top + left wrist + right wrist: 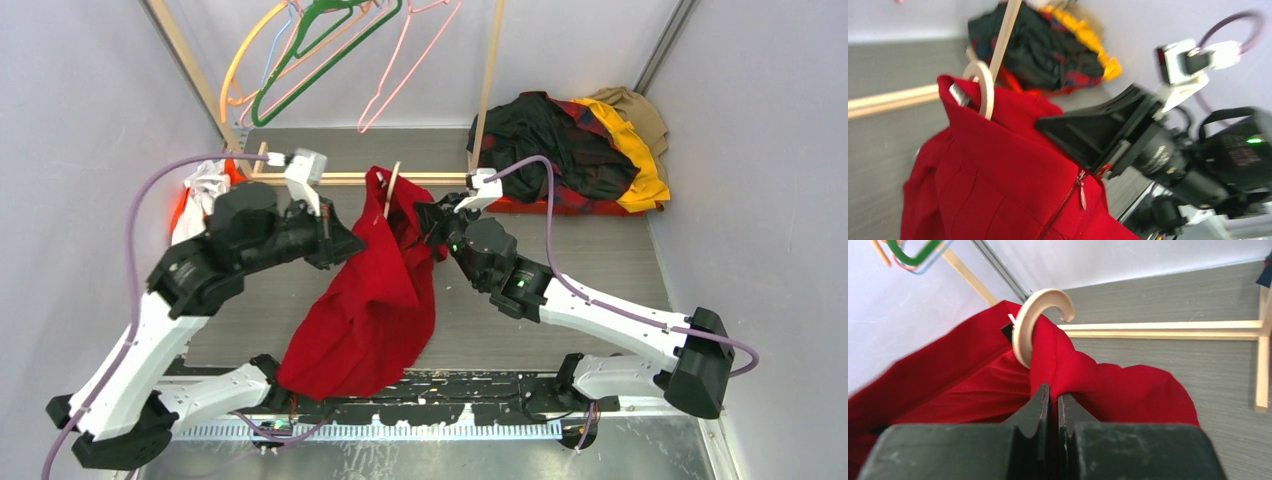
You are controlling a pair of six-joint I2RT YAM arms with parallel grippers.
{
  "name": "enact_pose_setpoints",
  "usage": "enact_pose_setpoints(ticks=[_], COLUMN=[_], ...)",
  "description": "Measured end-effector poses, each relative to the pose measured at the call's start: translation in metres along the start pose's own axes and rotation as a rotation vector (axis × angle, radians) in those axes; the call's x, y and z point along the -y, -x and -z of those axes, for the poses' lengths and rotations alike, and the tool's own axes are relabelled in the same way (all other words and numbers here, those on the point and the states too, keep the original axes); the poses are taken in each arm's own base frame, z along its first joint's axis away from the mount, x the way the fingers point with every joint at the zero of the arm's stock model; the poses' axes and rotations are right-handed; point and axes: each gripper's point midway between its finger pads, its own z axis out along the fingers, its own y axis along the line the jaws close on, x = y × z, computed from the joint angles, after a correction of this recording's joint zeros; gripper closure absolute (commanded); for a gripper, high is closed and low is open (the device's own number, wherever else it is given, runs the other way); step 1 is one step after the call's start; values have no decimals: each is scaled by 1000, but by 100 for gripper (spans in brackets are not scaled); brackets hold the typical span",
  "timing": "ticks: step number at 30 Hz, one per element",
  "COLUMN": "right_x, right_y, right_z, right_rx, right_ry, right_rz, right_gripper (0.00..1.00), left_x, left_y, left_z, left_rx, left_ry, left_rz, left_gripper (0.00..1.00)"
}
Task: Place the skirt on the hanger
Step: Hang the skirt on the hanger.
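The bright-red skirt (370, 300) hangs off the table between my two arms, its hem trailing toward the near edge. The cream hanger (393, 188) pokes out at its top; the curved hook (1030, 320) is caught in the cloth at the waistband. My right gripper (1053, 392) is shut on a fold of the skirt (1088, 375) just below that hook. The left gripper (345, 240) presses into the skirt's left edge. Red fabric (998, 175) fills the left wrist view and hides the left fingers and whatever they pinch. The hook (985, 90) and the right gripper (1045, 127) also show there.
A pile of dark plaid, yellow and tan clothes (575, 150) lies at the back right. A wooden rack rail (340, 178) runs behind the skirt, with green (320, 50) and pink (410, 60) hangers above it. A white-and-orange cloth (200, 195) lies by the left wall.
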Motion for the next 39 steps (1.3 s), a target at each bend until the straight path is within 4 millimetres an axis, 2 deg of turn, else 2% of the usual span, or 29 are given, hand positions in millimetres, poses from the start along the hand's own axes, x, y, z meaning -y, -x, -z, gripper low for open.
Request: enact_pose_setpoints(ticks=[3, 6, 10, 15, 20, 23, 24, 26, 30, 36, 39], right_x=[10, 19, 34, 63, 113, 126, 129, 128, 116, 74, 66], right_y=[-12, -15, -25, -70, -139, -152, -155, -154, -147, -116, -100], right_z=[3, 9, 24, 41, 69, 81, 85, 90, 100, 115, 121], right_rx=[-26, -39, -58, -147, -304, -345, -359, -370, -421, -483, -470], right_ry=[-18, -28, -31, -48, -134, -159, -164, -162, -126, -16, 3], right_rz=[28, 52, 56, 43, 51, 47, 40, 24, -6, -89, -117], right_gripper=[99, 99, 99, 99, 97, 87, 79, 67, 58, 56, 55], left_x=[-15, -29, -48, -66, -81, -82, -81, -78, -72, -66, -64], left_y=[-25, -44, -65, -103, -158, -176, -177, -174, -166, -161, -159], left_z=[-23, -45, -55, -69, -86, -92, -94, -96, -101, -104, -104], left_rx=[-94, -175, -226, -288, -371, -392, -390, -377, -346, -327, -322], left_ry=[41, 85, 150, 177, 157, 136, 127, 107, 75, 46, 36], left_rz=[18, 37, 51, 70, 129, 160, 168, 173, 173, 184, 186], left_gripper=[100, 100, 100, 100, 100, 100, 100, 100, 100, 100, 100])
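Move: The hanger's hook sticks out of the red skirt's waistband, which both hands already pinch. It stands about 13 cm ahead of the left hand and 6 cm to its right, at about its height. From the right hand it is some 6 cm ahead, 5 cm left and 4 cm higher. The rack's bottom rail runs about 33 cm ahead of the left hand, straight out and some 37 cm below. The skirt, with the hanger inside, is brought down towards the table by both hands, about 20 cm, the fingers tipping down some 20 degrees. The left keeps its pinch by the zipper and ends nearly still; the right also draws back and to its right, then opens, lets go of the waistband and rises about 8 cm, still drawing back. ##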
